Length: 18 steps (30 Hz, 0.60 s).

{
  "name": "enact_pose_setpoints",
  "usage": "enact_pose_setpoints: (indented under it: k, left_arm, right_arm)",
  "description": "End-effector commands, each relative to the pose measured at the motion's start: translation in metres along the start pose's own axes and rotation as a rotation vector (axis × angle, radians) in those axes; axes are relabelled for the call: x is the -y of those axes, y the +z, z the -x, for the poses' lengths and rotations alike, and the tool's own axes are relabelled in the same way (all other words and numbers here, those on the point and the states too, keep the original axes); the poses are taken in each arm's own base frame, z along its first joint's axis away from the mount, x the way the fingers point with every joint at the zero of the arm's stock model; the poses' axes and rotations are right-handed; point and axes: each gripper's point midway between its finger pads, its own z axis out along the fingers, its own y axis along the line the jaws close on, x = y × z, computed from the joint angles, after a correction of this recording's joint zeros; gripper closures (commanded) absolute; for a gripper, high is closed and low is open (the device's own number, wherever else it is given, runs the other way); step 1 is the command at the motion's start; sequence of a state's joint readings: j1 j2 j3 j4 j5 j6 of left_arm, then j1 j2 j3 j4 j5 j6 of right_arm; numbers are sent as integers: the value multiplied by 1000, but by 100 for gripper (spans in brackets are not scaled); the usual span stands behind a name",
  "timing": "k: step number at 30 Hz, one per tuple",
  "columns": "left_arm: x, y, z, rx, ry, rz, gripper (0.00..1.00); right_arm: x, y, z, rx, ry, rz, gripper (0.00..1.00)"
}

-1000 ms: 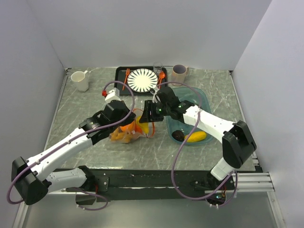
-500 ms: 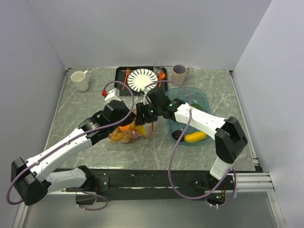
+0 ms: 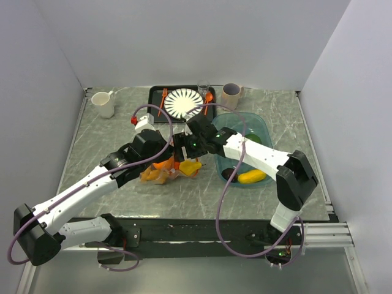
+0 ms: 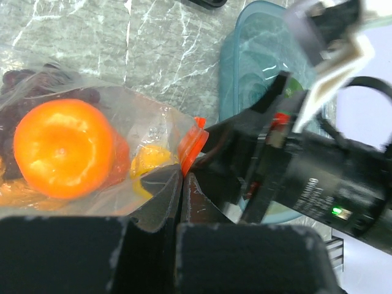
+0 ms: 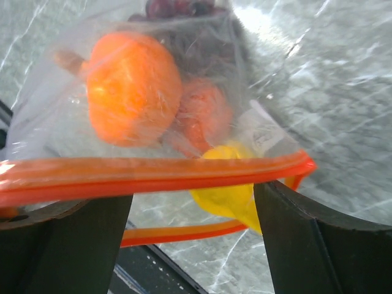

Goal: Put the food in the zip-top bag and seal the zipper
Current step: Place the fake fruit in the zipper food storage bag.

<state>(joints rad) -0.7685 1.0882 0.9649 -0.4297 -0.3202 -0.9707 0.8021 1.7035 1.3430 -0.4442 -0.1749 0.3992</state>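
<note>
The zip-top bag [image 3: 158, 176] lies mid-table with its mouth held open. It holds a round orange [image 5: 131, 86], a reddish piece [image 5: 205, 116] and dark purple pieces [image 5: 177, 7]. My left gripper [image 4: 182, 176] is shut on the end of the zipper [image 4: 191, 142], lifting it. My right gripper [image 5: 193, 245] is open at the mouth, one finger [image 5: 67, 245] on each side. A yellow piece [image 5: 229, 184] sits in the mouth between the upper zipper [image 5: 153, 173] strip and the lower one, against the right finger [image 5: 324, 245]. More food remains in the tub: a yellow piece [image 3: 252, 176] and a dark purple piece [image 3: 229, 174].
The teal tub [image 3: 264, 125] stands right of the bag, close behind my right arm. At the back are a black tray [image 3: 154, 92] with a white plate [image 3: 184, 103] and orange cutlery [image 3: 163, 101], a white mug [image 3: 104, 104], a beige cup [image 3: 231, 95] and a small glass [image 3: 203, 88].
My right arm moved only a little at the bag's mouth carrying a yellow piece. Its jaws have now widened and the piece sits in the mouth. The left gripper kept its hold.
</note>
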Motion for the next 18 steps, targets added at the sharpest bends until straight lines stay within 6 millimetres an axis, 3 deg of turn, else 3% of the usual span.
enact_pose_setpoints:
  k: [1, 10, 18]
  left_arm:
    - [20, -9, 20, 56, -24, -66, 99]
    - [18, -10, 19, 59, -25, -68, 99]
    - [20, -9, 19, 55, -26, -71, 99]
  right_arm:
    - [-5, -32, 32, 134, 1, -42, 14]
    - [36, -48, -4, 98, 9, -178, 15]
    - [33, -26, -28, -22, -74, -92, 15]
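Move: Just under the right hand's open fingers, about 4 cm below, lies the yellow gourd in the mouth of the bag. The orange in the bag sits about 9 cm to that hand's left and level with it; in the container the eggplant lies some 15 cm right and 3 cm back, the yellow squash some 23 cm right and 4 cm back. From the left hand the gourd is about 2 cm ahead, 2 cm right and 8 cm lower. Backing out from between the bag's zipper edges with its fingers staying wide open, the right hand rises about 2 cm while going right, roughly 5 cm in all, towards the container; it then sinks those 2 cm again and draws back a couple of centimetres, ending at the gourd's neck side. The left hand stays put, still pinching the zipper edge. ##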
